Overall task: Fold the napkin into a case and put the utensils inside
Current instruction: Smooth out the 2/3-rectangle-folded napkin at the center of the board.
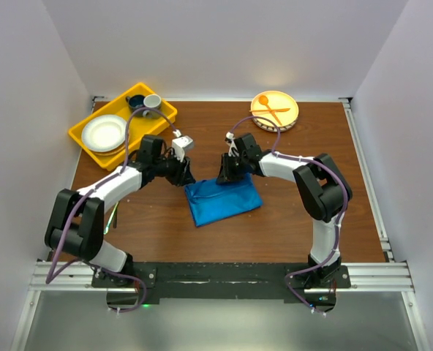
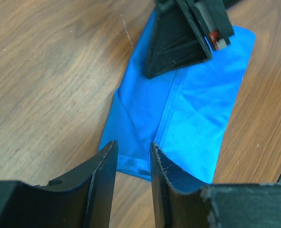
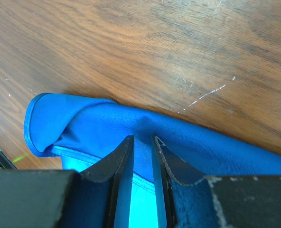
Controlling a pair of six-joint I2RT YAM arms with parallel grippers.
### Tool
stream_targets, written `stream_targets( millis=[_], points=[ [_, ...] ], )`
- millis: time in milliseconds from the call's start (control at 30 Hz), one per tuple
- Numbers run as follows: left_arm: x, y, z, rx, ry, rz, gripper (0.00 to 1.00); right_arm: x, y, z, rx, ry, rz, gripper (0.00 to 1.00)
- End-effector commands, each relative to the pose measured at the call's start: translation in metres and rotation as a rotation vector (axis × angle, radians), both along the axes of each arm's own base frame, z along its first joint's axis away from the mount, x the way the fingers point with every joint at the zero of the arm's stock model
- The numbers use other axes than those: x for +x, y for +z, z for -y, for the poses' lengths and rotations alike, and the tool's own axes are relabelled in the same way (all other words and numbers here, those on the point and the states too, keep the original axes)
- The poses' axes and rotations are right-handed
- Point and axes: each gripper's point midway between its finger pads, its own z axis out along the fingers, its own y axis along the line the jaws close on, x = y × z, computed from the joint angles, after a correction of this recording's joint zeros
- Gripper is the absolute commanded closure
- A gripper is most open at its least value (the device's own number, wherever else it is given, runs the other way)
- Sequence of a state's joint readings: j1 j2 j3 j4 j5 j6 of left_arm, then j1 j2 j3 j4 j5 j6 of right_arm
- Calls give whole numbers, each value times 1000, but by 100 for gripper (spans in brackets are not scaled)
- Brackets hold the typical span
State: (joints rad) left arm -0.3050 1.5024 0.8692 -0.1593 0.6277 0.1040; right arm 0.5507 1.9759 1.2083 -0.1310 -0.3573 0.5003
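Observation:
The bright blue napkin (image 1: 227,201) lies folded into a rectangle on the wooden table between the two arms. My right gripper (image 1: 226,175) is at its far edge. In the right wrist view its jaws (image 3: 143,137) are partly open at a fold of the napkin (image 3: 93,123). My left gripper (image 1: 186,178) hovers at the far left corner. In the left wrist view it is open (image 2: 133,145) with nothing between the fingers, just above the hem of the napkin (image 2: 197,104). One of the right gripper's fingers (image 2: 176,47) rests on the cloth there. The utensils are out of both wrist views.
A yellow tray (image 1: 76,136) at the back left holds a white plate (image 1: 103,133), a blue cup (image 1: 137,101) and a grey cup (image 1: 152,101). A round tan plate (image 1: 293,117) at the back right carries an orange plastic spoon and fork (image 1: 273,110).

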Motion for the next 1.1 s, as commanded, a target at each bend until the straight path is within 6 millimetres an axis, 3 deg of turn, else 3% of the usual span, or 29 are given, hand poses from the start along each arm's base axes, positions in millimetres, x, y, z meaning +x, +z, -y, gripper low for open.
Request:
stream_targets(
  millis=[0, 233, 467, 733, 933, 1067],
  points=[
    [16, 3, 6, -71, 79, -42, 63, -7, -34, 27, -126, -58, -45, 73],
    [6, -28, 10, -72, 66, -156, 69, -8, -37, 30, -136, -65, -52, 73],
    [-24, -67, 4, -11, -1, -229, 82, -7, -41, 32, -146, -73, -64, 72],
    [-16, -92, -12, 131, 10, -261, 86, -12, -41, 35, -147, -81, -85, 72],
    [-5, -100, -22, 211, -11, -231, 89, -21, -22, 39, -108, -81, -104, 71],
    [0, -93, -20, 214, -63, -173, 90, -9, 21, 25, 0, -58, -22, 70]
  ],
)
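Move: The napkin's far left corner lies about 8 cm below the raised left fingertips, roughly 2 cm to their left and 1 cm ahead. From the left hand, the napkin's middle is some 8 cm to the right and 2 cm back, and its near left corner about 12 cm back and 1 cm right, both at that same depth. From the right hand, the far left corner is about 10 cm left, 2 cm back and 1 cm below. Bring the left gripper about 7 cm down onto the cloth beside the napkin's far left corner, easing back 2 cm on the way and tipping the fingers roughly 15 degrees steeper. Narrow the fingers to nearly shut on the cloth there, then, staying low, draw nearly 2 cm forward. Keep the right fingertips resting on the far part of the napkin, sliding about 1 cm right at the end. ##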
